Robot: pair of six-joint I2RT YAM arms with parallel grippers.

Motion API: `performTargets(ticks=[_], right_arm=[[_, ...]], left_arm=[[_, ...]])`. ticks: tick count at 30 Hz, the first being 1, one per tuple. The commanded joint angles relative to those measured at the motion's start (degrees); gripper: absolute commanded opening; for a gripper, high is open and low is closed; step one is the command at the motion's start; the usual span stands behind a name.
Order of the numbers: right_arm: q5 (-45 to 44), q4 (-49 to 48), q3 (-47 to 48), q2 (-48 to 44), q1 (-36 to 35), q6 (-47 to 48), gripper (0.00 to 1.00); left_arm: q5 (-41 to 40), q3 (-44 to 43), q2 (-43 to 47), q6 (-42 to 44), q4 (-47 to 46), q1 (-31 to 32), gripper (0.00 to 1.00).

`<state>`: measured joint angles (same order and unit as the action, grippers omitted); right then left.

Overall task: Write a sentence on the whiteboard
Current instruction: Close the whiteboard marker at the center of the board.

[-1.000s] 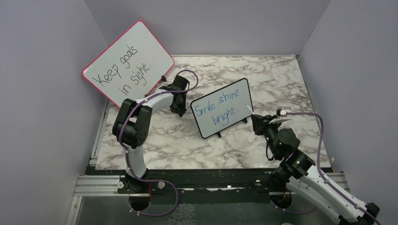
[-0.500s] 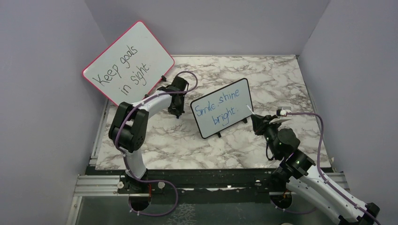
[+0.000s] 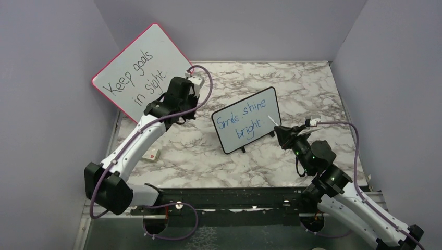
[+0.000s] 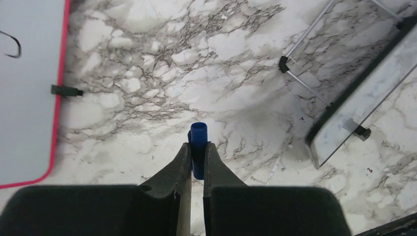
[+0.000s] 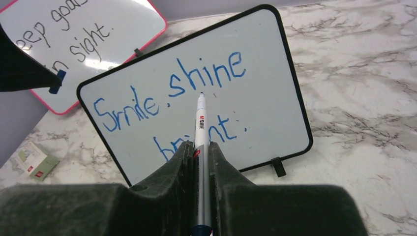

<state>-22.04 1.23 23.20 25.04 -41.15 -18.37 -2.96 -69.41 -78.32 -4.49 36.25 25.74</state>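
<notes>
The whiteboard (image 3: 246,120), black-framed on small feet, stands mid-table and bears the sentence (image 5: 167,93) in blue: "Smile. shine" above "bright." My right gripper (image 5: 200,147) is shut on a silver marker (image 5: 201,125), just right of the board in the top view. The marker's tip points at the board's middle, below "shine"; whether it touches I cannot tell. My left gripper (image 4: 197,147) is shut on a blue marker cap (image 4: 198,137). It hangs above the marble, between the red-framed board and the whiteboard's left edge (image 4: 361,105).
The red-framed board (image 3: 140,70) reading "Keep goals in sight" leans at the back left. A small white box (image 3: 151,154) lies on the marble (image 3: 208,161) beside the left arm. Purple walls close in three sides.
My left gripper shut on the blue cap and rose from the table toward the red-framed board, its arm swinging out left and uncovering the small box. The right gripper shifted slightly toward the whiteboard.
</notes>
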Motion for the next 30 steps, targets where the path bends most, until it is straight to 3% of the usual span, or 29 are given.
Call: performTargets(ticks=[1, 13, 21, 30], right_arm=[[6.75, -0.77, 4.28, 1.59, 0.27, 1.48, 0.01], [21.53, 2.00, 16.39, 8.57, 0.28, 5.86, 0.01], [33.07, 2.49, 20.56, 13.80, 0.27, 7.21, 0.01], [42.08, 2.12, 21.91, 16.72, 0.28, 7.81, 0.01]], left_arm=[[2.87, 0.32, 7.52, 11.77, 0.94, 3.32, 0.00], [6.60, 4.28, 18.65, 32.63, -5.08, 16.57, 0.00], [0.27, 6.66, 20.05, 50.36, -6.60, 27.71, 0.00], [-3.33, 7.51, 20.22, 57.18, -8.98, 34.29, 0.00]])
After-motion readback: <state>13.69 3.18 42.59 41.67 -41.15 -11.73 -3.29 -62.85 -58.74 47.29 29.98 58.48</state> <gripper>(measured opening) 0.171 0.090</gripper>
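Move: The left hand grips the blue cap; the open whiteboard marker, held tip-out in the right hand, lies about 30 cm to its right, 7 cm back and 3 cm higher. From the left hand, the written whiteboard is roughly 19 cm right, 1 cm ahead and 11 cm below, and the small box some 15 cm left, 7 cm back and 16 cm below. From the right hand, the cap lies about 30 cm left, 9 cm ahead and 4 cm below. Both hands converge over the whiteboard: the left carries the cap some 12 cm back and nearly as far right while rising, its wrist swinging clockwise and tipping up until the steeply down-pointing fingers aim mostly right. The right brings the marker about 10 cm left and up, easing slightly back and sinking a little at the end, turning some 35 degrees counter-clockwise to swing the tip towards the cap; both grips stay shut. ##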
